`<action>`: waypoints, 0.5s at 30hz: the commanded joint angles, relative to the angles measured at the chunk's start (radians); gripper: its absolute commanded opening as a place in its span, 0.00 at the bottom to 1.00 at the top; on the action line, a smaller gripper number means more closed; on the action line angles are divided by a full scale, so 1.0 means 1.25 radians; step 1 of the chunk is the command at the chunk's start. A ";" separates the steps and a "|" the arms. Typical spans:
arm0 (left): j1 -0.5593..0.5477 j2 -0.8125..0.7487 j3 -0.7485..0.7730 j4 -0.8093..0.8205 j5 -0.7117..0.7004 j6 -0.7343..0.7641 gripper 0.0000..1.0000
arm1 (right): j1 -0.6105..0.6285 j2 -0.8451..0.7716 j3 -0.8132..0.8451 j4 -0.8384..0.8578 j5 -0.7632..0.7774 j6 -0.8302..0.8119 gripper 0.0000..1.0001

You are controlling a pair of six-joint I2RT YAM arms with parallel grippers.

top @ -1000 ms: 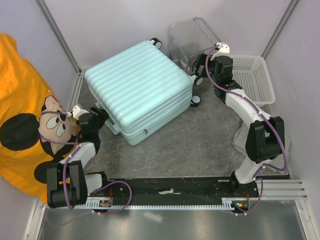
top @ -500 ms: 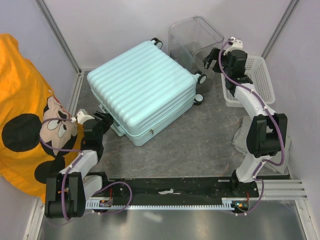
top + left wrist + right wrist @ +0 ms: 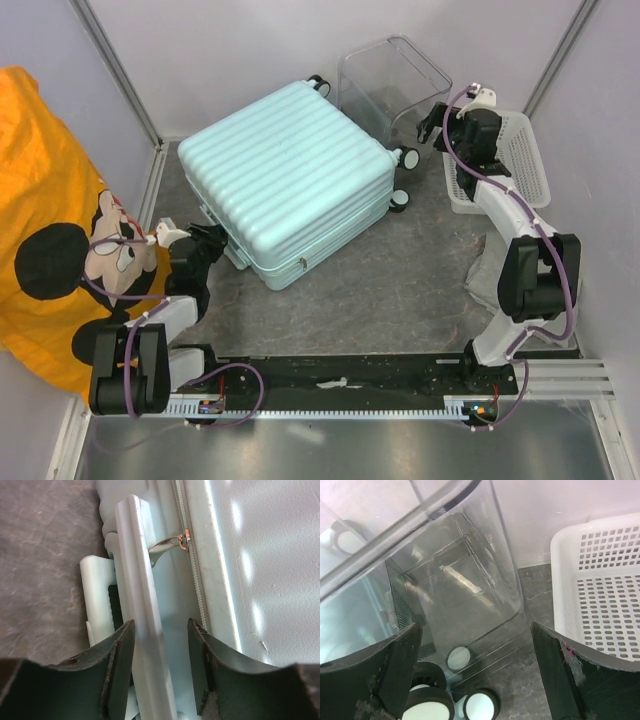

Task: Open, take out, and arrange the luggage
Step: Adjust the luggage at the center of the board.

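Note:
The luggage (image 3: 290, 170), a mint ribbed hard-shell suitcase, lies flat and closed in the middle of the floor, wheels (image 3: 403, 158) toward the right. My left gripper (image 3: 212, 240) is at its near-left side. In the left wrist view its jaws (image 3: 161, 665) straddle the pale handle bar (image 3: 137, 580). The left finger is against the bar and a gap remains at the right finger. A copper zipper pull (image 3: 182, 540) hangs just beyond. My right gripper (image 3: 430, 125) hovers wide open and empty (image 3: 475, 630) above the wheels (image 3: 427, 705).
A clear plastic box (image 3: 385, 75) stands at the back, right behind the suitcase wheels. A white mesh basket (image 3: 510, 160) sits at the far right under the right arm. An orange cartoon-mouse cloth (image 3: 50, 220) hangs along the left wall.
The left jaws have narrowed around the handle bar. The suitcase has shifted slightly to the right. The right gripper has drawn back from the wheels toward the basket.

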 commanded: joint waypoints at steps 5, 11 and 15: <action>-0.028 0.107 -0.032 -0.028 0.199 -0.093 0.40 | 0.005 -0.127 -0.068 0.089 -0.018 0.016 0.98; -0.028 0.085 -0.055 -0.024 0.204 -0.094 0.13 | 0.013 -0.162 -0.113 0.110 -0.034 0.030 0.98; -0.029 0.025 -0.067 -0.049 0.212 -0.080 0.01 | 0.038 -0.183 -0.134 0.108 -0.039 0.030 0.98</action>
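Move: The luggage's side handle is already between my open left fingers, roughly 1 cm farther out and 1 cm below their midpoint. The luggage's middle lies about 10 cm ahead and 13 cm to the right of that hand, at about its height. From my right hand, the luggage's near wheels are about 4 cm back, 4 cm left and 13 cm down; the clear box is 6 cm ahead, 7 cm left and 12 cm below, and the white basket 2 cm back, 12 cm right and 20 cm below. I close my left fingers onto the luggage's side handle and pinch it, settling about 1 cm down onto the bar while that hand rolls some 5 degrees, its left side dropping. Meanwhile I lift my open, empty right hand about 5 cm and draw it back about 4 cm, away from the clear box, tipping its fingers up a little. ##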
